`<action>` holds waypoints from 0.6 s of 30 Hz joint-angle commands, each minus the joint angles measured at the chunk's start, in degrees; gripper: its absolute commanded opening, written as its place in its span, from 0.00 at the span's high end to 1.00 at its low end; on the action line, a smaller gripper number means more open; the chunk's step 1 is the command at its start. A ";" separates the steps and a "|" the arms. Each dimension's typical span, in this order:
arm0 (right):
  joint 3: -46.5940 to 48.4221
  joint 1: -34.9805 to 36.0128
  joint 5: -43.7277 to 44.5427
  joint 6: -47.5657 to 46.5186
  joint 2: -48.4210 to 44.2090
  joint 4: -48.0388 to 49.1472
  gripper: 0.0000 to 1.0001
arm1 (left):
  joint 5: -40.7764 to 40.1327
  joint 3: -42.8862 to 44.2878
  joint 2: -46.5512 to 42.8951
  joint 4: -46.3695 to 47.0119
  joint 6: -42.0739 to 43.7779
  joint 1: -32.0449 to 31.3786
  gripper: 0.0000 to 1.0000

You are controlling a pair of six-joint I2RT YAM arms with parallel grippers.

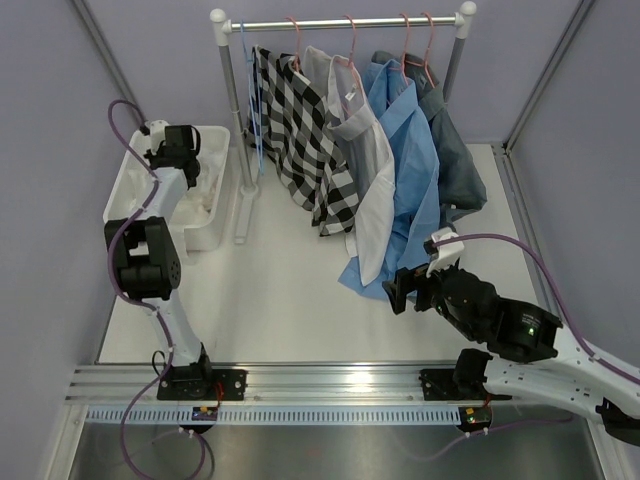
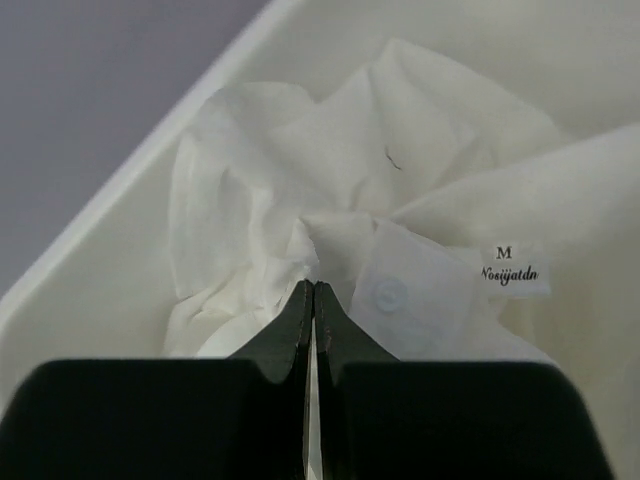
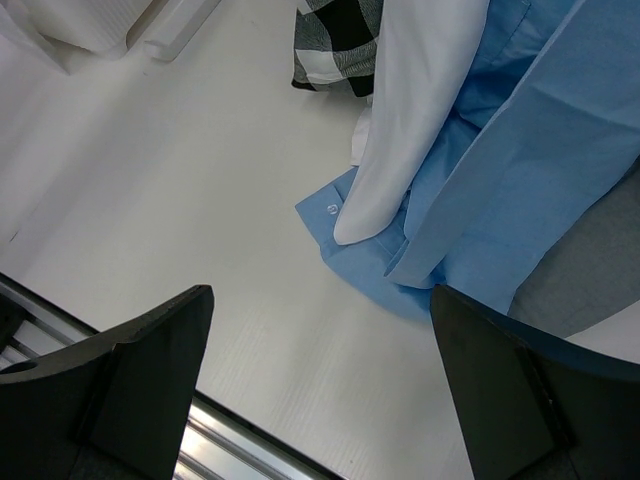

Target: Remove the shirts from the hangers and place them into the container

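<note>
A white shirt (image 2: 400,160) lies crumpled in the white container (image 1: 128,175) at the left. My left gripper (image 2: 312,285) is down inside the tub, shut, with the shirt's folds gathered at its tips. Four shirts hang on pink hangers (image 1: 350,40) on the rail: black-and-white check (image 1: 300,130), pale grey-white (image 1: 365,150), light blue (image 1: 410,160) and dark grey (image 1: 455,150). One light blue hanger (image 1: 250,110) hangs bare at the rail's left end. My right gripper (image 3: 320,292) is open over the table, just short of the blue shirt's trailing cuff (image 3: 335,215).
The white-posted rail (image 1: 340,22) stands across the back, its left post and foot (image 1: 240,200) right beside the tub. Shirt tails reach down onto the table in front of the rail. Purple walls close in both sides. The aluminium base rail (image 1: 330,385) runs along the near edge.
</note>
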 commanded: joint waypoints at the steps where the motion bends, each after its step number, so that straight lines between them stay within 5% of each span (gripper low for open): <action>1: 0.84 0.35 2.26 -0.35 0.33 0.62 0.01 | 5.15 4.44 4.01 0.30 2.99 -0.21 1.00; 7: 0.92 0.35 2.26 -0.88 1.64 1.24 0.00 | 8.24 4.62 6.57 -1.47 3.08 -0.30 0.94; 11: 1.10 0.44 2.09 -1.05 1.65 1.06 0.01 | 8.59 5.50 1.66 -2.00 1.85 -0.21 0.69; 15: 0.92 0.35 2.00 -1.40 0.16 1.41 0.01 | 9.91 5.24 -8.00 -2.09 0.80 -0.38 0.19; 18: 0.49 0.35 1.82 -1.58 -1.16 1.85 0.01 | 8.95 3.23 -16.35 -2.09 0.71 -1.87 0.04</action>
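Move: The left hand still pinches the white shirt inside the container, close to its left wall; the container's middle lies about 6 cm back, 7 cm to the right and 9 cm below. The rack's left foot is some 25 cm to the right of this hand, 6 cm back and 15 cm down, and the checkered shirt hangs roughly 38 cm right, 5 cm back and slightly higher. From the right hand, the container is about 25 cm ahead, 49 cm left and 16 cm below. Still pinching the white shirt, the left hand lowers it about 6 cm deeper into the container, edging slightly forward and right, then opens its fingers almost fully and lets go. It turns back in the same stroke and rises some 9 cm away from the cloth, drifting a little right, fingers pointing down slightly more on the way in and levelling again on the way up. ##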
